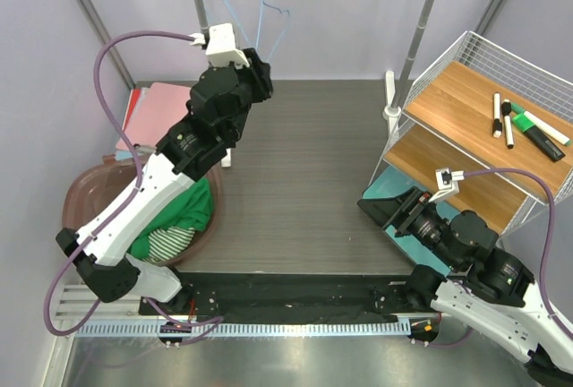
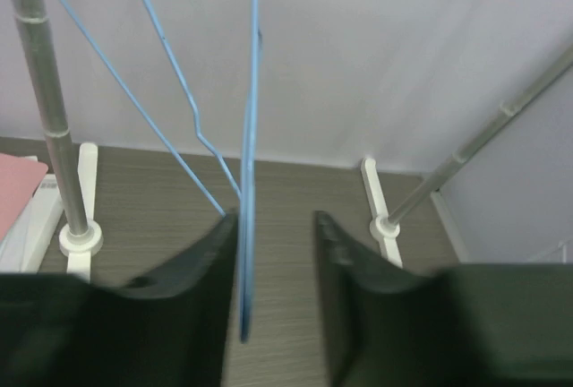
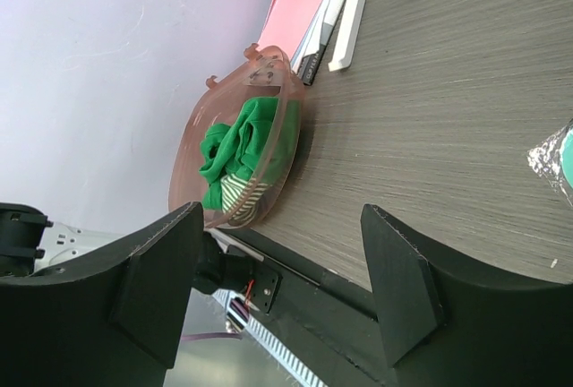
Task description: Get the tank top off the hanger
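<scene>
The bare blue wire hanger (image 1: 260,9) hangs from the rail at the back. In the left wrist view the hanger's (image 2: 249,181) lower bar runs between my left gripper's (image 2: 275,221) fingers, close against the left one, with a clear gap to the right finger. That left gripper (image 1: 255,69) is raised at the hanger and stands open. The green tank top (image 1: 183,212) lies crumpled in the pinkish basin (image 1: 82,192) at the left, also visible as the tank top (image 3: 242,159) in the right wrist view. My right gripper (image 1: 380,208) is held up at the right, open and empty (image 3: 282,253).
The rack's poles (image 1: 421,38) and white feet (image 1: 391,100) stand at the back of the dark table. A wire shelf with wooden boards (image 1: 457,91) holds markers (image 1: 510,123) at the right. Pink folders (image 1: 157,109) lie behind the basin.
</scene>
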`<act>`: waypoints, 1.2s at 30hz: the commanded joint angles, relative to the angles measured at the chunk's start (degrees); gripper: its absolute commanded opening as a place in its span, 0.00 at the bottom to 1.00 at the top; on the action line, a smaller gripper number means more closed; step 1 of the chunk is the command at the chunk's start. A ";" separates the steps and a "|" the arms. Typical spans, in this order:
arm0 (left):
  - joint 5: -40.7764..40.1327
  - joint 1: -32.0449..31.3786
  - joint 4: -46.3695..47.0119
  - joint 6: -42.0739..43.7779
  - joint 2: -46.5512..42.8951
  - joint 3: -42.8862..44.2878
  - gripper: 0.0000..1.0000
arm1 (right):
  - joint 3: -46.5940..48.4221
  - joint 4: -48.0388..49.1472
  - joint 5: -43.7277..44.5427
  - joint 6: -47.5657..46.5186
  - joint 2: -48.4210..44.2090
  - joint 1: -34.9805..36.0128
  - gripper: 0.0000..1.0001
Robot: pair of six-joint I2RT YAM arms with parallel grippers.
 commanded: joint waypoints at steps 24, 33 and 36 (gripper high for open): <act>45.81 0.04 -0.65 -15.47 -30.44 -41.69 0.82 | -9.66 23.74 -19.02 -9.34 10.36 -0.03 0.79; 46.52 0.04 5.68 -23.11 -45.91 -62.63 0.82 | -19.06 42.80 -23.43 -5.83 18.82 0.06 0.80; 46.07 0.12 7.35 -27.49 -51.45 -70.36 0.82 | -24.24 50.71 -22.90 -3.29 19.35 0.06 0.80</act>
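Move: Right at the left fingertips is the near lower corner of the second blue hanger, hung on the rail; the hanger's middle is some 12 cm ahead, level sideways and about 6 cm up. The first hanger lies roughly 11 cm ahead, 7 cm left and 6 cm up, and the green tank top in the basket about 14 cm back, 20 cm left and 40 cm below. From the right hand, the second hanger is around 33 cm ahead, 20 cm left and 24 cm up. Opening its fingers the rest of the way, the left hand comes free of the hanger's corner and withdraws from the rail, sinking about 24 cm and drawing back some 20 cm while swinging clockwise and tipping downward. The right hand, empty and still open, starts a little later, going some 10 cm left and nearly as far down over the table, turning about 20 degrees counter-clockwise. ##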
